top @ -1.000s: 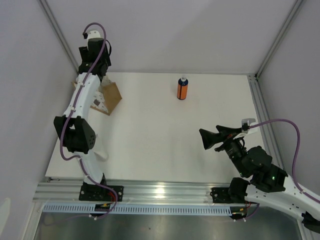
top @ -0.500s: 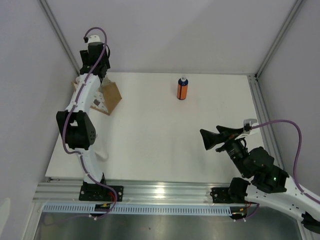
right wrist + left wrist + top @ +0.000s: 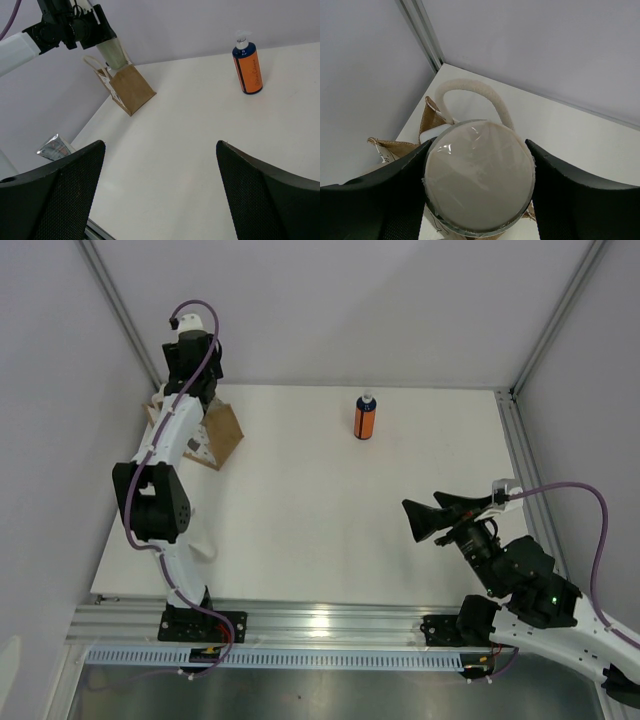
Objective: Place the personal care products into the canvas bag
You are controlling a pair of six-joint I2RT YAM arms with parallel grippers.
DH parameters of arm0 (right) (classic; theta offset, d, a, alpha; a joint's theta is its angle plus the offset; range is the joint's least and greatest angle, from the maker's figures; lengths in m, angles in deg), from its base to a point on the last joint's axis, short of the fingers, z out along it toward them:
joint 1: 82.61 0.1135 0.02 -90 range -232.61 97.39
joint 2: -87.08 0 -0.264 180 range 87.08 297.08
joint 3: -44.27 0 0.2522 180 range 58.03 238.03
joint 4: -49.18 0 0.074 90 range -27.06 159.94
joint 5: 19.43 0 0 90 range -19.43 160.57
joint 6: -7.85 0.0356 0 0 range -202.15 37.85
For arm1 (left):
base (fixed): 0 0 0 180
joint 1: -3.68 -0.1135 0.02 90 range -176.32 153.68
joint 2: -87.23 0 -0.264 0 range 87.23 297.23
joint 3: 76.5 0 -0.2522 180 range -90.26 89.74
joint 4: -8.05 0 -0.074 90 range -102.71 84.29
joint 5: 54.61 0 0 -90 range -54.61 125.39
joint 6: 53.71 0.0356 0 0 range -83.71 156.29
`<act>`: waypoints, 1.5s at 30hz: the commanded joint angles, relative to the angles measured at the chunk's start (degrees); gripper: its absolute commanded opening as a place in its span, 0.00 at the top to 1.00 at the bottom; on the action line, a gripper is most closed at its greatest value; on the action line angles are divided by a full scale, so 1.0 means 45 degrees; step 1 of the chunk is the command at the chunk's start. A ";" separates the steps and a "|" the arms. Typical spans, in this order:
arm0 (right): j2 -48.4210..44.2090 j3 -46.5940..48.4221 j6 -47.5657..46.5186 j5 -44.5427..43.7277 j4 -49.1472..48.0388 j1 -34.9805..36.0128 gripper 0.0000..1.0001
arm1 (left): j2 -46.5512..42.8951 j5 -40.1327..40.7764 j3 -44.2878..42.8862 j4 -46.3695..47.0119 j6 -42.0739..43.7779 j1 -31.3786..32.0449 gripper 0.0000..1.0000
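Note:
My left gripper [image 3: 479, 192] is shut on a cream-white cylinder [image 3: 479, 175], seen end-on between the black fingers. It hangs just above the canvas bag [image 3: 431, 119], whose cream loop handle [image 3: 470, 87] shows behind it. The right wrist view shows the same cylinder [image 3: 114, 54] upright over the tan bag [image 3: 131, 89]. From above, the bag [image 3: 222, 430] sits at the table's far left, partly hidden by the left arm. An orange bottle [image 3: 365, 418] with a clear top stands at the back middle. My right gripper [image 3: 412, 520] hovers open and empty at the near right.
A silvery crimped packet [image 3: 55, 146] lies by the table's near left edge. Metal frame posts rise at the back corners [image 3: 520, 390]. A rail [image 3: 320, 625] runs along the near edge. Grey walls enclose the table.
The left arm has come down slightly over the bag, still holding the cylinder. The right arm has drifted a little to the right.

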 commanded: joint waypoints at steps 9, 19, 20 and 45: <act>-0.0092 0.0247 0.0237 0.0282 -0.0197 -0.0001 0.04 | -0.1327 -0.0638 0.0794 -0.0408 -0.1408 -0.0004 0.99; -0.0268 0.0267 0.0354 0.0361 -0.0100 -0.0001 0.04 | -0.1211 0.0200 0.1068 -0.0527 -0.1196 0.0445 0.99; -0.0345 0.0247 0.0355 0.0399 -0.0100 0.0019 0.04 | -0.1172 0.0220 0.1088 -0.0505 -0.1098 0.0445 1.00; -0.0385 0.0208 0.0433 0.0595 -0.0139 0.0019 0.04 | -0.0293 -0.1282 0.2356 0.0158 -0.2092 -0.0218 0.75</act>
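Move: The left hand already holds the pale green bottle high over the canvas bag; the bag's middle lies about 4 cm to its left, 1 cm ahead and some 18 cm below. Inside the bag, the white bottle stands roughly 9 cm left, 4 cm ahead and 16 cm below the hand. From the idle right hand, the bag is about 41 cm ahead, 54 cm left and 22 cm below. Back and slightly right first, about 3 cm, the left hand brings the held pale green bottle over the right-hand end of the bag's opening, beside the white bottle. It then sinks some 11 cm almost straight down, fingers tipping about 15 degrees further downward, and lowers the bottle between the bag's rims, still gripping it. ##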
